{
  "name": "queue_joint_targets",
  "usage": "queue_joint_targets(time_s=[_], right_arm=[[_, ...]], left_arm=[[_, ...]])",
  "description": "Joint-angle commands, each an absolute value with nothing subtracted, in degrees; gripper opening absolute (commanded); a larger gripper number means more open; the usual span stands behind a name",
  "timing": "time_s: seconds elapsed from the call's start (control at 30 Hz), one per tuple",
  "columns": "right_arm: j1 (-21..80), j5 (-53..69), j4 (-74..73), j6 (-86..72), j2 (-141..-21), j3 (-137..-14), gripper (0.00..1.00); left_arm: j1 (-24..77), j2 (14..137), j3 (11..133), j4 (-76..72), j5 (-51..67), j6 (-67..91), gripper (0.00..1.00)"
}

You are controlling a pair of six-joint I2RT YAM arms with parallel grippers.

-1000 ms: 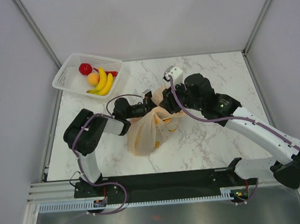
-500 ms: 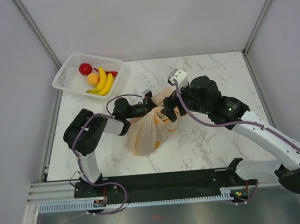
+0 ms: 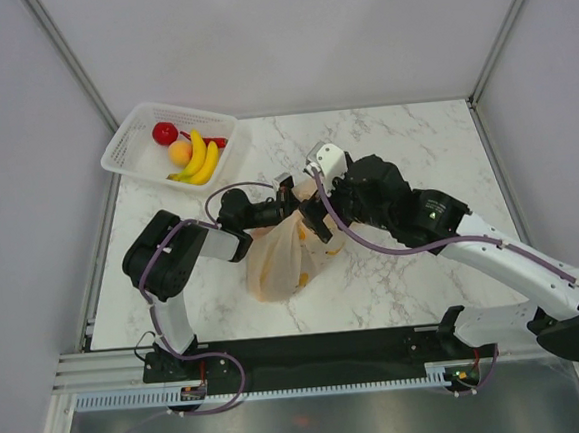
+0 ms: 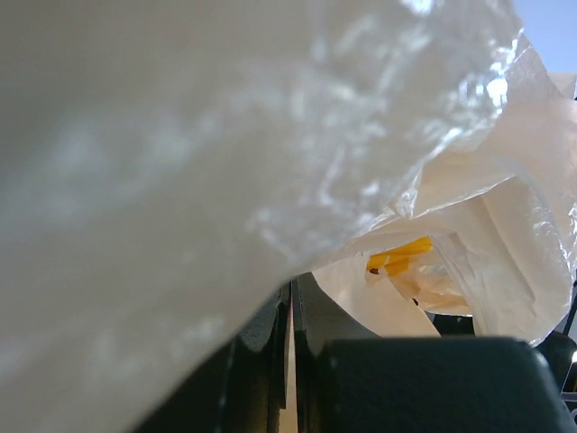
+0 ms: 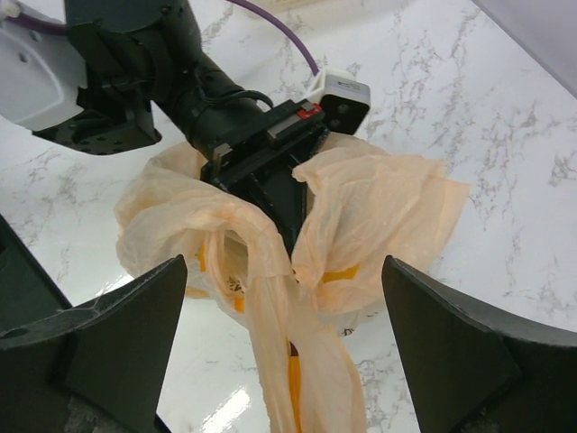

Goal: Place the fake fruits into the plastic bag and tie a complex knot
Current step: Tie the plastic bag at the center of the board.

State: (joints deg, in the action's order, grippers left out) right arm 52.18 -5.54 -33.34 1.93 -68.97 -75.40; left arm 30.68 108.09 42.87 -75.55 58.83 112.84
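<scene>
The peach plastic bag (image 3: 278, 258) lies crumpled mid-table. My left gripper (image 3: 294, 208) is shut on a fold of its film, and the film fills the left wrist view above the closed fingers (image 4: 278, 343). In the right wrist view the bag (image 5: 379, 212) spreads in two lobes round the left gripper, and a long strip (image 5: 293, 361) hangs down. My right gripper (image 5: 284, 347) stands wide open just over the bag, the strip between its fingers but untouched. Something yellow (image 4: 401, 254) shows through the film; fruit or print, I cannot tell. No knot is visible. Fake fruits lie in the basket: apple (image 3: 165, 133), peach (image 3: 179, 152), bananas (image 3: 201, 158).
The white lattice basket (image 3: 129, 149) stands at the table's far left corner, a red chili (image 3: 216, 141) beside the bananas. Grey walls close in the table on three sides. The left arm's purple cable (image 5: 293, 41) loops over the marble behind the bag.
My right gripper has opened wide and let go of the bag, and its wrist has shifted slightly left over it. The left gripper has kept its grip and place.
</scene>
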Motion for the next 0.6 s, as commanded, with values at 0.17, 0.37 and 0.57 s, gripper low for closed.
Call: queue_joint_targets(time_s=[0.17,0.37,0.57], right_arm=[[52.1,-12.8,-35.6,0.0,-63.0,-74.4,0.98],[52.1,-9.9,-37.8,-4.6,-59.6,-70.2,0.92],[51.9,-10.0,-39.0,-6.3,-57.3,-66.8,0.64]], left_arm=[[31.0,106.9,44.1,-93.6,59.3,111.5,0.08],[31.0,106.8,43.7,-93.6,59.3,111.4,0.08],[31.0,107.0,43.7,-93.6,59.2,111.3,0.08]])
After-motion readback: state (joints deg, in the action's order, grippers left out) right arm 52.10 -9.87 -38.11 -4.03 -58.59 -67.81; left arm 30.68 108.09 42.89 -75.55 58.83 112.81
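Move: The bag's loose twisted tail stands up just below the open right fingers, its graspable part about 2 cm back, 4 cm right and 4 cm below them. The left gripper, clamped on the bag, is some 3 cm ahead, 4 cm left and 8 cm lower; the bag's pale flap is about 7 cm ahead, 1 cm right and 8 cm lower. From the left hand the tail is roughly 5 cm back, 8 cm right and 4 cm higher. The bag's loose tail is what the right hand lines up on: it shifts about 5 cm right and nearly 3 cm back, rising a little at first, then sinking some 3 cm to bring the fingertips around the tail. The wrist turns slightly clockwise and the wide-open fingers start to close, still with a clear gap. The left hand stays put and keeps its grip on the bag. ##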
